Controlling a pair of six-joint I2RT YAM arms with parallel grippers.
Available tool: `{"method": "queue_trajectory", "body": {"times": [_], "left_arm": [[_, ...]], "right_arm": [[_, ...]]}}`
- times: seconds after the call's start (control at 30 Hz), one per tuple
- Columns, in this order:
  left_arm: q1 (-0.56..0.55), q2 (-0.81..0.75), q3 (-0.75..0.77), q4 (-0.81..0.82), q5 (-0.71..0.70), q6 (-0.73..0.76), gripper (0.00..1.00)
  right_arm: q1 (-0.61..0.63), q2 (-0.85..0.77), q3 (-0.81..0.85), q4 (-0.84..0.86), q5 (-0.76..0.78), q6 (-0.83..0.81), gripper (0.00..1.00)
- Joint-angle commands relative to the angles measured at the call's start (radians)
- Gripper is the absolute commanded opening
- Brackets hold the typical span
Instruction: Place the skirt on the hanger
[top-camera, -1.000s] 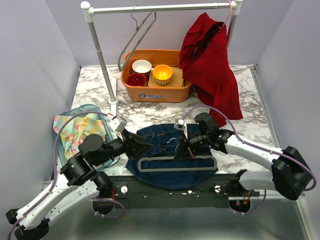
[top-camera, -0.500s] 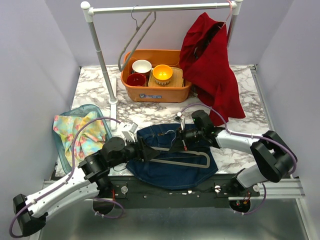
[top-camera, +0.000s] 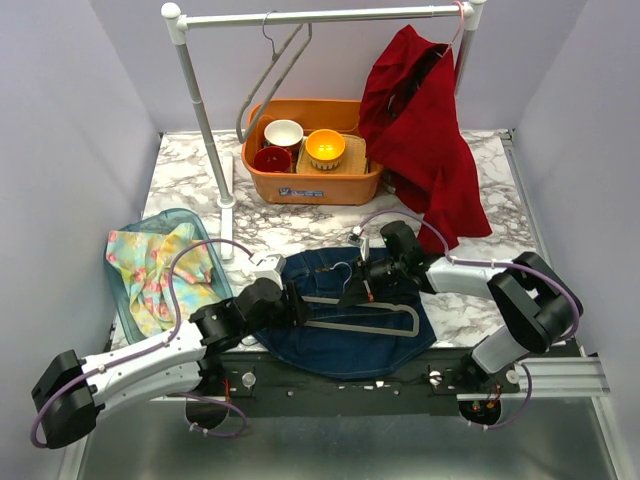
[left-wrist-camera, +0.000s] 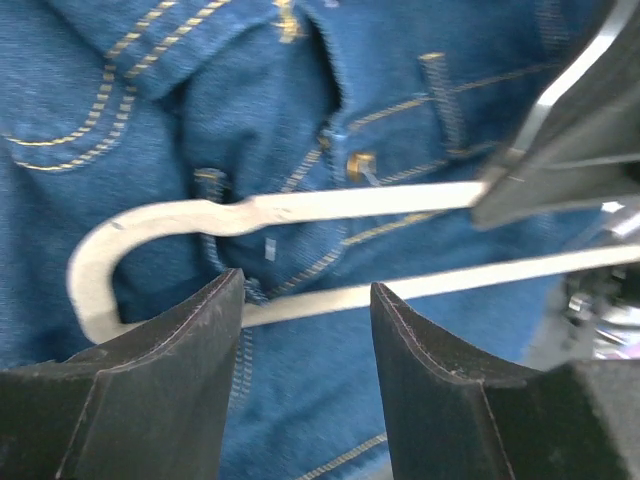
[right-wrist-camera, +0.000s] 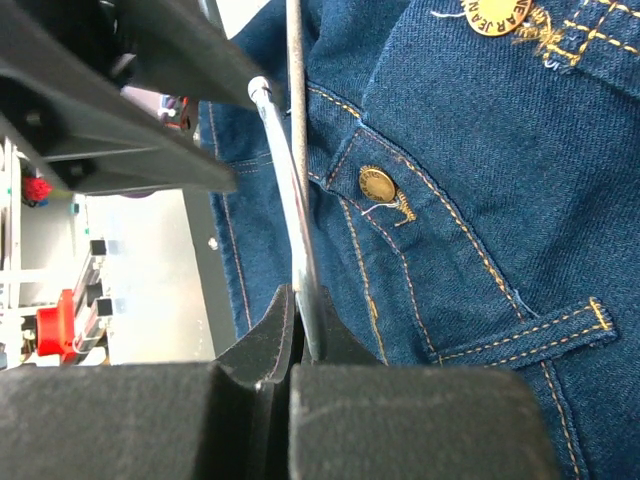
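Note:
The blue denim skirt (top-camera: 340, 355) lies flat at the table's near edge. A grey hanger (top-camera: 390, 330) rests on it. My right gripper (top-camera: 358, 288) is shut on the hanger's metal hook, over the skirt's waistband and brass button (right-wrist-camera: 377, 184). My left gripper (top-camera: 297, 305) is open, its jaws spread just above the denim (left-wrist-camera: 300, 400), right by the hanger's curved left end (left-wrist-camera: 150, 225). It holds nothing. The right gripper's finger shows at the upper right of the left wrist view (left-wrist-camera: 580, 150).
An orange basket (top-camera: 312, 185) with bowls stands at the back. A white rack (top-camera: 200, 110) holds an empty grey hanger (top-camera: 275, 70) and a red garment (top-camera: 420, 130). A teal bin (top-camera: 128, 310) with floral cloth sits at the left.
My left arm has come down, bringing its open gripper to the hanger's left end. My right gripper has shifted down a little, and the hanger has turned and shifted with it.

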Motion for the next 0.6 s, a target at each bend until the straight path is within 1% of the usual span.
{"method": "queue_trajectory", "body": {"times": [0.0, 0.3, 0.33, 0.37, 0.43, 0.53, 0.57], "left_arm": [[-0.006, 0.062, 0.008, 0.04, -0.101, 0.026, 0.62], [-0.012, 0.136, 0.015, 0.046, -0.127, 0.044, 0.6], [-0.012, 0.14, 0.021, 0.046, -0.13, 0.047, 0.57], [-0.012, 0.145, 0.024, 0.047, -0.132, 0.053, 0.52], [-0.012, 0.157, 0.038, 0.043, -0.135, 0.067, 0.48], [-0.012, 0.16, 0.068, 0.021, -0.136, 0.087, 0.34], [-0.012, 0.157, 0.076, 0.015, -0.136, 0.095, 0.26]], "right_arm": [[-0.016, 0.011, 0.024, 0.009, -0.022, -0.003, 0.01], [-0.025, 0.017, 0.03, -0.005, -0.027, -0.01, 0.01], [-0.025, 0.019, 0.032, -0.007, -0.028, -0.012, 0.01], [-0.026, 0.02, 0.033, -0.01, -0.027, -0.012, 0.01], [-0.028, 0.022, 0.035, -0.013, -0.028, -0.016, 0.01], [-0.031, 0.025, 0.039, -0.022, -0.03, -0.024, 0.01], [-0.031, 0.025, 0.042, -0.025, -0.031, -0.026, 0.0]]}}
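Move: The lower bar of the grey hanger, just short of its left end, lies about 4 cm below the left hand, roughly 1 cm ahead and 1 cm left. The hanger's left end is some 5 cm to this hand's left and 2 cm ahead; its hook is about 10 cm right and 8 cm ahead. From the right hand, still holding the hanger by the hook, that bar stretch is about 12 cm left, 4 cm back and 3 cm below. The left hand sinks about 3 cm towards the hanger's lower bar, easing forward-left, then starts closing its fingers. ##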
